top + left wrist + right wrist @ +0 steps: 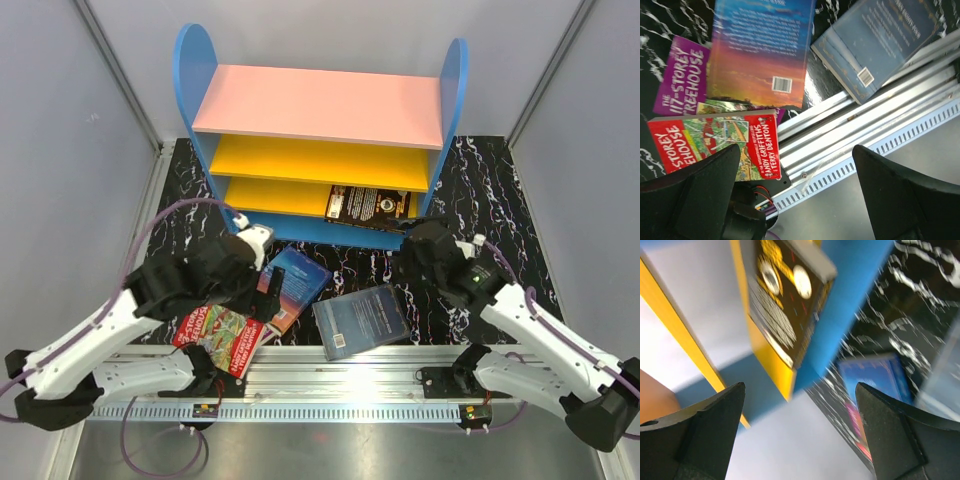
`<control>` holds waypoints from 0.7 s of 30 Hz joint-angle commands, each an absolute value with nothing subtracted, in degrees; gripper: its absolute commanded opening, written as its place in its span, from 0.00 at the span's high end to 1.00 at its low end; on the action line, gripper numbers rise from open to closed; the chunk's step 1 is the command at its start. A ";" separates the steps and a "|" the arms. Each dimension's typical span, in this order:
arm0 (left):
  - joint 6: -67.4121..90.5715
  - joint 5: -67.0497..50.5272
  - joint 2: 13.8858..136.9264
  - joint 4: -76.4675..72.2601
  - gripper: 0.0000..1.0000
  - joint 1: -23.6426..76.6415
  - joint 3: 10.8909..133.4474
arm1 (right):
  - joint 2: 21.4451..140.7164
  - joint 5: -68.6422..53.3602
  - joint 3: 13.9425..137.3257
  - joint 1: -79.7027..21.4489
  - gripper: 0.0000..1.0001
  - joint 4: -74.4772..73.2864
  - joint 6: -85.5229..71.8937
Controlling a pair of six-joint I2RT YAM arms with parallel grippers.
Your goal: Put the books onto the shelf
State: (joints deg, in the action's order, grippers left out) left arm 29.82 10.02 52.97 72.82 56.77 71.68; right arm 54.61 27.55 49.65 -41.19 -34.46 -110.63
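The shelf (320, 105) stands at the back, with blue sides, a pink top and yellow boards. A black book with gold ornament (368, 205) lies on its lower yellow board (765, 355), seen close up in the right wrist view as the black book (777, 305). On the mat lie a blue-orange book (297, 280), a dark blue book (360, 320) and a red Treehouse book (220, 338). A purple Treehouse book (682, 82) lies partly under the blue-orange book (760, 50) and the red book (715, 142). My left gripper (262, 280) hangs open over these books. My right gripper (415, 245) is open and empty by the shelf's lower right corner.
A black marbled mat (480, 200) covers the table under the shelf. An aluminium rail (350, 385) with a slotted strip runs along the near edge, and the dark blue book (880, 40) overhangs it. Grey walls close in both sides and the back.
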 commanded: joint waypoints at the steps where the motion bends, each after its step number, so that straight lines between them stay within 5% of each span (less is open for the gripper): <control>1: 27.15 2.82 56.68 64.01 0.01 56.69 66.89 | 56.24 11.66 52.83 -41.31 0.01 -45.08 -100.30; 7: 31.19 -5.18 61.60 50.82 0.01 56.69 58.12 | 59.94 -5.00 38.62 -41.31 0.02 -37.20 -98.08; 21: 46.74 -12.31 85.33 25.32 0.01 61.79 51.41 | 52.12 14.59 43.60 -41.31 0.01 -61.00 -92.03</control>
State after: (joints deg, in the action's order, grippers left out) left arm 41.54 -10.72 81.71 32.18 60.95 49.80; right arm 52.25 9.13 41.78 -41.25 -54.61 -94.76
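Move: The grey-blue book lies flat about 19 cm to the right of my left hand, level with it fore and aft, and some 22 cm below. The blue-orange book is roughly 8 cm ahead and 3 cm right of that hand, the red book 4 cm back and 10 cm left, both as low. From my right hand the grey-blue book is some 15 cm back, 9 cm left and 21 cm down; the black book, on its shelf, is about 11 cm ahead, 6 cm left and slightly lower. I sweep my open left hand down about 17 cm and right some 14 cm, past the blue-orange book to just above the grey-blue book's left edge, tipping the fingers to point nearly straight down. Meanwhile I draw my open right hand back from the shelf about 11 cm and down, dipping about 15 cm before rising a little, while it pitches down and turns counter-clockwise to face the same book. ##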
